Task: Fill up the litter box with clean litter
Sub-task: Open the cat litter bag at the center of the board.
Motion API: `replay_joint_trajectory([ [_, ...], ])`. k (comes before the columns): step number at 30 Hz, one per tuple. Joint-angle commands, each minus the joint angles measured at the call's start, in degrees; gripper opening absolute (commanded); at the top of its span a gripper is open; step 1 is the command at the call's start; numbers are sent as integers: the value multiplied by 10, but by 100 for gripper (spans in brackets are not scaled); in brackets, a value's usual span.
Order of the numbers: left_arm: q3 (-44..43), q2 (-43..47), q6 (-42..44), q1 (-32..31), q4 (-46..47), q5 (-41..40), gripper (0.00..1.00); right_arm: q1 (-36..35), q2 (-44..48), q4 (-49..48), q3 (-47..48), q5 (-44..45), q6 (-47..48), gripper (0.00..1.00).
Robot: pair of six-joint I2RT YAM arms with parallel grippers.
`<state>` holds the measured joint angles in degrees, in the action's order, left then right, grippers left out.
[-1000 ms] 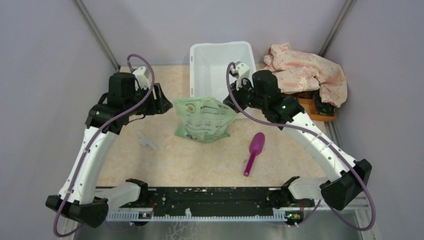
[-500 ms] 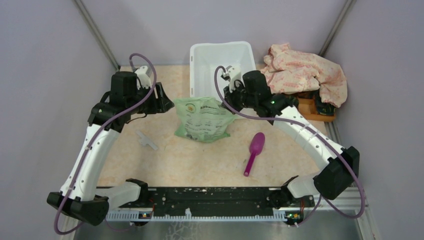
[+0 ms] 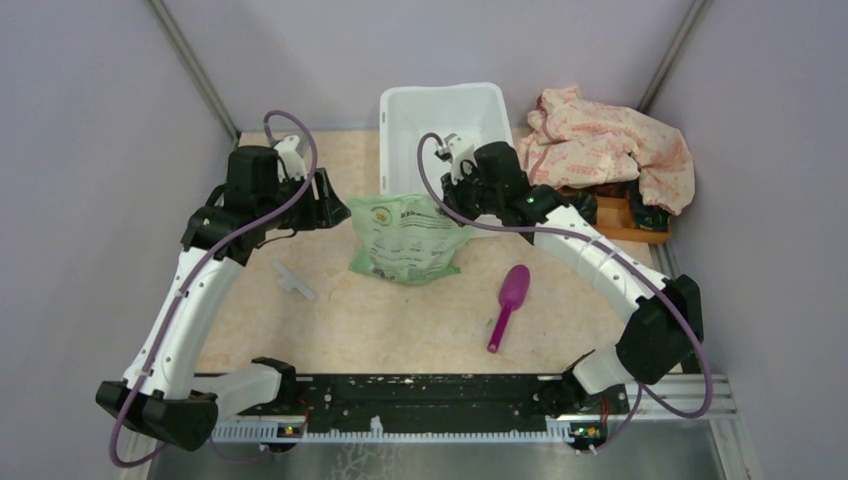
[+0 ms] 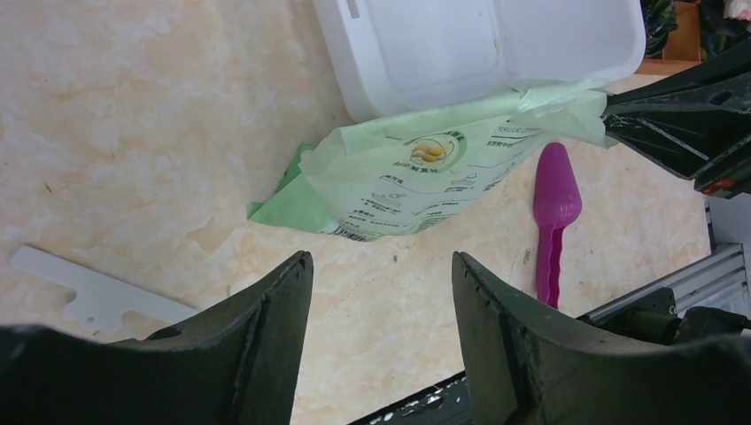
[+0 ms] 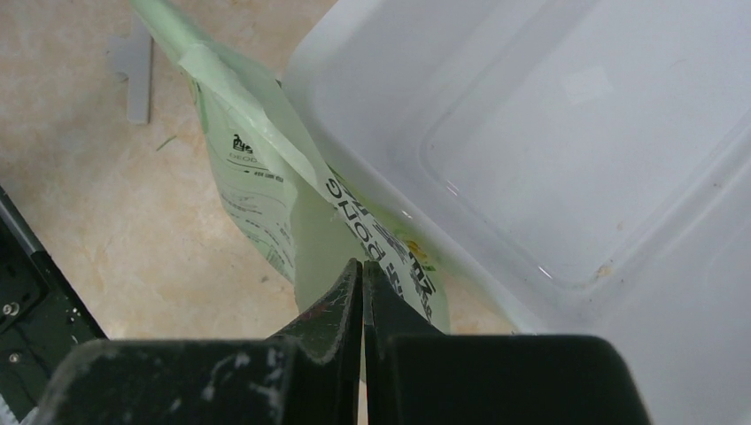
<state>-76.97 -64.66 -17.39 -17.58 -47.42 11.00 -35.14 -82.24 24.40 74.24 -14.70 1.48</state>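
The white litter box (image 3: 440,110) stands empty at the back centre; its bare floor shows in both wrist views (image 4: 443,44) (image 5: 567,159). Clean litter is out of view. A green-and-white printed bag (image 3: 405,240) leans against the box's near wall. My right gripper (image 3: 452,205) is shut and empty just above the bag's top right corner, the folded top strip (image 5: 257,133) passing beneath its closed jaws (image 5: 363,266). My left gripper (image 3: 335,207) hangs open just left of the bag's top left corner, apart from it, nothing between its fingers (image 4: 381,266).
A magenta scoop (image 3: 510,305) lies on the table right of the bag. A flat white plastic piece (image 3: 293,280) lies left of it. A crumpled pink-patterned cloth (image 3: 610,145) covers a small wooden tray (image 3: 625,215) at the back right.
The right arm has swung its wrist leftward along the box's near edge, coming down toward the bag corner. The left gripper has edged slightly toward the bag. The bag has barely shifted.
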Motion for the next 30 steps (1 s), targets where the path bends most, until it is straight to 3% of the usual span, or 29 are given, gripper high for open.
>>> replay_joint_trajectory([
  [1,6,1,-4,4,21,8,65,-2,-11,-42,8,18,1,0],
  [6,9,0,-3,4,23,10,65,-2,-32,-38,31,24,13,0],
  [17,-2,-5,2,4,8,-3,65,-2,-82,69,102,-4,175,26],
  [22,5,0,-19,6,-6,-30,67,-2,-58,31,65,2,244,27],
  [30,68,22,-34,7,11,-6,65,-3,-80,-3,60,40,260,22],
])
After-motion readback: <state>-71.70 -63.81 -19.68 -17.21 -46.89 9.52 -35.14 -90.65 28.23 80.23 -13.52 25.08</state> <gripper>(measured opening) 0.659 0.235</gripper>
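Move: The green cat litter bag's middle is about 8 cm left of the right hand, 3 cm nearer the robot and 10 cm lower. The white litter box is some 13 cm straight ahead of the right hand and 15 cm lower; the purple scoop is about 13 cm back, 13 cm right and 22 cm down. From the left hand, the bag's middle is level ahead, about 12 cm right and 15 cm below. Right hand dips about 4 cm forward at the bag's mouth, twisting, fingers parting partway; left sinks 3 cm. ##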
